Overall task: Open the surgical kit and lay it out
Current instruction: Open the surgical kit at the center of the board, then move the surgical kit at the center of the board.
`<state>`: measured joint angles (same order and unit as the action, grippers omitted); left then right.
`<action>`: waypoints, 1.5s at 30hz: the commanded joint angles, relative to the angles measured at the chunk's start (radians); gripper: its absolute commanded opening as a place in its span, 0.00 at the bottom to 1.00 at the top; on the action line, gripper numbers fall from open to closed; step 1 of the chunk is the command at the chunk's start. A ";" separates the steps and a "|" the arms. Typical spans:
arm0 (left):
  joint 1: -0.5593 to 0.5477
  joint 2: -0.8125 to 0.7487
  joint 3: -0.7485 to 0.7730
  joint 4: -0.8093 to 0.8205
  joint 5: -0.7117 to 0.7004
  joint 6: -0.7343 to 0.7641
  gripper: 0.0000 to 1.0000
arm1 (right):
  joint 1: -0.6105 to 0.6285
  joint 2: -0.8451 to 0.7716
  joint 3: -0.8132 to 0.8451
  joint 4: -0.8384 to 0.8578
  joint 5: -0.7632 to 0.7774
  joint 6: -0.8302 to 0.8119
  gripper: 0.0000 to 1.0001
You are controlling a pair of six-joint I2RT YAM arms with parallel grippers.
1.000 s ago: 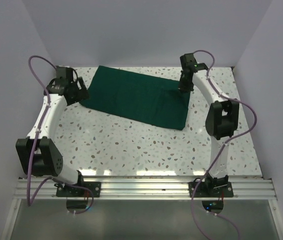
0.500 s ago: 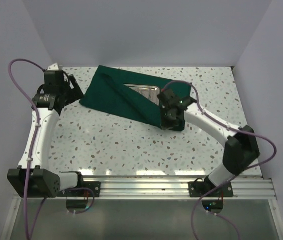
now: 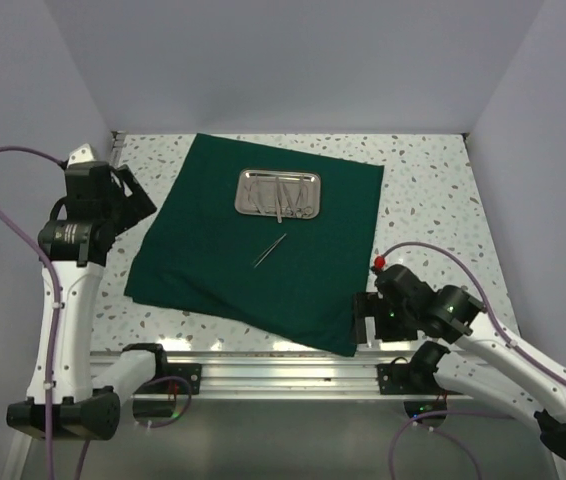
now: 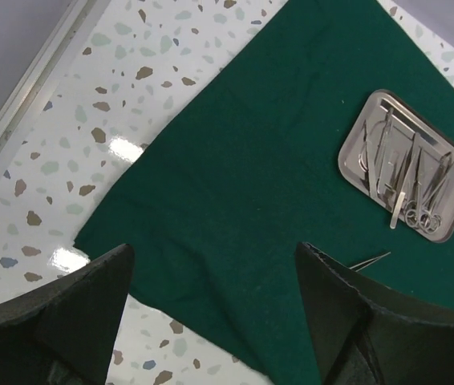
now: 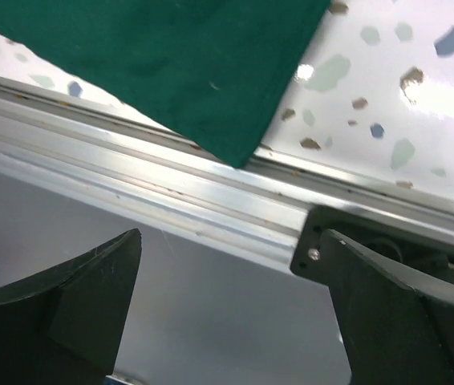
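Note:
The dark green cloth lies spread flat on the table. The small steel tray sits on its far half and holds several thin silver instruments, among them ring-handled scissors. One slender probe lies loose on the cloth in front of the tray. My left gripper is open and empty, above the cloth's left edge. My right gripper is open and empty, beside the cloth's near right corner, which reaches the rail.
The aluminium rail runs along the table's near edge, with the right arm's black base mount on it. White walls enclose the speckled table at the left, back and right. A metal strip borders the left edge.
The cloth was folded over the tray and is now spread open, showing the tray and a loose probe. My right gripper moved from the far right to the near right corner. My left gripper drew back leftward.

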<state>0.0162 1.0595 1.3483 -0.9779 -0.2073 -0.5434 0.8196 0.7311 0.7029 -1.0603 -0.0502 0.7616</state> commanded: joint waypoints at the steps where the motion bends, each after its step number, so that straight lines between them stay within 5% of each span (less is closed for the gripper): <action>1: -0.004 -0.065 -0.006 -0.064 -0.011 -0.038 0.86 | 0.001 -0.016 0.049 -0.133 -0.030 -0.011 0.98; 7: -0.004 -0.090 -0.040 -0.082 0.009 -0.021 0.86 | 0.001 0.013 0.211 -0.165 0.046 -0.022 0.98; 15: -0.005 -0.003 -0.198 0.045 0.077 0.068 0.86 | -0.002 0.321 0.381 -0.057 0.139 -0.117 0.98; 20: -0.005 0.184 -0.198 0.158 0.080 0.117 0.86 | -0.164 0.539 0.513 0.015 0.098 -0.212 0.99; 25: -0.005 0.443 -0.103 0.248 0.077 0.163 0.86 | -0.422 0.836 0.662 0.097 0.039 -0.235 0.97; 38: 0.080 0.964 0.349 0.312 0.101 0.201 0.83 | -0.609 1.486 1.407 -0.051 0.236 -0.199 0.96; 45: 0.094 1.053 0.393 0.304 0.144 0.165 0.81 | -0.689 1.660 1.583 -0.135 0.352 -0.212 0.93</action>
<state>0.1120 2.0979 1.6985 -0.6842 -0.0959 -0.3668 0.1421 2.3516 2.2250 -1.1133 0.2264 0.5488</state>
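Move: The green drape's far right corner lies some 47 cm ahead of the right hand, 10 cm to its right and 9 cm below. Its near right corner is just 3 cm behind that hand and 2 cm left; the instrument tray is 39 cm ahead and 21 cm left. For the left hand, the upper stretch of the drape's left edge is about 20 cm ahead, 1 cm left and 27 cm below, with the tray 19 cm ahead and 30 cm right. The drape's far right corner draws the right hand, which lifts briefly off the near corner, then sweeps some 42 cm forward and a little right, low over the right edge, turning about 30 degrees clockwise, fingers still wide open. Meanwhile the left hand backs off slightly, then sinks about 22 cm and reaches 20 cm forward to the left edge, tipping further down and staying open. ##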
